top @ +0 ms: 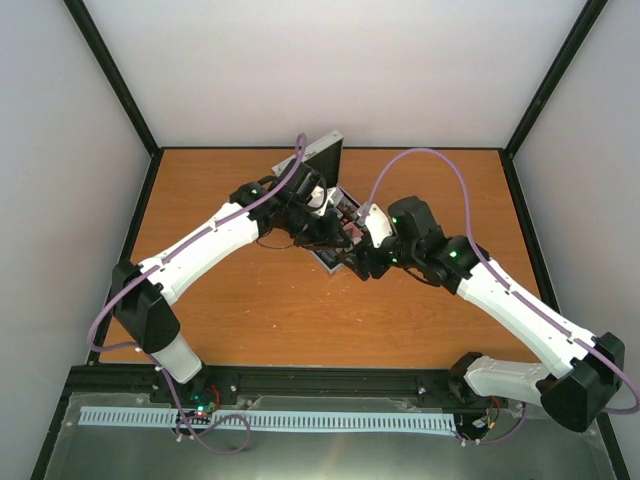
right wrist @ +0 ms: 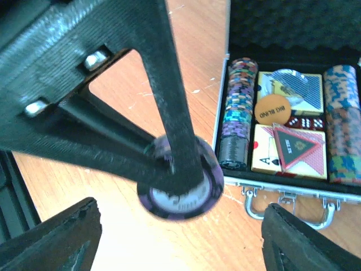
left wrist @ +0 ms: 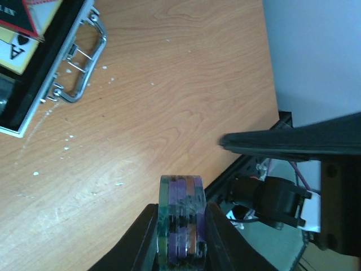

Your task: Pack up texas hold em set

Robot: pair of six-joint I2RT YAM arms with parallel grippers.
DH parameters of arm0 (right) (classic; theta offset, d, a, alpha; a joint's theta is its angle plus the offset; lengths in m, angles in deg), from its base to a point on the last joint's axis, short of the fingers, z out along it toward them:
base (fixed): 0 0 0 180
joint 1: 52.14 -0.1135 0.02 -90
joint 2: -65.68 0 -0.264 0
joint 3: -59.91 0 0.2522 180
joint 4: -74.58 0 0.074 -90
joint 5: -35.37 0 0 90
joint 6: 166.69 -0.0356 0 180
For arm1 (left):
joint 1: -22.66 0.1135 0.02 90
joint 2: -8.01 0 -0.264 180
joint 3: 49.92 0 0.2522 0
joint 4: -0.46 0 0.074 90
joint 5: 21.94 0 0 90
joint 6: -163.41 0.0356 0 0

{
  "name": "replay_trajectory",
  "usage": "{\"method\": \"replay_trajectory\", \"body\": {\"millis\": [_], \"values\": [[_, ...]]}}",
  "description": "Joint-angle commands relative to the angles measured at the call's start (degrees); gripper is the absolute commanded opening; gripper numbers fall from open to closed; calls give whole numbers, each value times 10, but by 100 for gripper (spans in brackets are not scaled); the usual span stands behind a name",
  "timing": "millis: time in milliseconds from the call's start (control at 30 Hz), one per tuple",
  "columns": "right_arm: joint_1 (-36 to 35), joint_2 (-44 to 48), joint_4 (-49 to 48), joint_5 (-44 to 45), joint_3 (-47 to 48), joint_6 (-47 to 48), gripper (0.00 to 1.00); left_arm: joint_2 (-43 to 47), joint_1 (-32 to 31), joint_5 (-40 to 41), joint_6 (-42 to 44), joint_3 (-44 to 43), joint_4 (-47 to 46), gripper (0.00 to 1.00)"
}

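My left gripper (left wrist: 181, 228) is shut on a short stack of poker chips (left wrist: 181, 203), purple, green and orange, held on edge above the wooden table. The right wrist view shows the same poker chips (right wrist: 186, 195) end-on behind a left finger (right wrist: 175, 101). My right gripper (right wrist: 180, 231) stands open around them, its fingers well apart and touching nothing. The silver case (right wrist: 282, 186) lies open to the right with rows of chips (right wrist: 240, 101), two card boxes (right wrist: 265, 155), an orange disc (right wrist: 272, 109) and a dark triangular token (right wrist: 296, 148). From above, both grippers meet at the case (top: 322, 165).
The case's metal handle (left wrist: 84, 62) points toward the grippers. Red dice (right wrist: 304, 122) lie between the card boxes. The case lid (top: 325, 158) stands upright at the back. A black frame rail (top: 300, 380) runs along the table's near edge.
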Motion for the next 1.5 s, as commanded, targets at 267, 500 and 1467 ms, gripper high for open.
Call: {"method": "replay_trajectory", "body": {"millis": [267,500,1467], "values": [[30,104,-17,83,-83,-75,93,-20,-6,153,142,46,-92,1],[72,109,-34,94,-113,-114,94,-98,-32,226,228,54,-123,1],[93,137,-31,116,-125,-135,94,-168,-34,292,297,72,-149,1]]}}
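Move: The left hand, already holding the chip stack, has the empty near end of the case's left chip row some 7 cm ahead, 2 cm to its left and 18 cm below. The near card deck lies about 10 cm ahead and 4 cm right, the case handle 6 cm ahead and 7 cm right, both some 20 cm down. From the opened right hand that gap is about 8 cm ahead, 2 cm left and 18 cm below. Keeping its pinch on the chip stack, the left hand first eases forward, then drops fast and finally creeps down, about 16 cm down and 6 or 7 cm forward in all, while its wrist turns some 30 degrees so the slanting fingers come to point almost straight down at the near end of the left chip row. The right hand, its fingers opening wider, backs away from the stack to the right by about 9 cm, rising slightly before sinking a little, swings some 25 degrees clockwise and then waits open beside the case. ##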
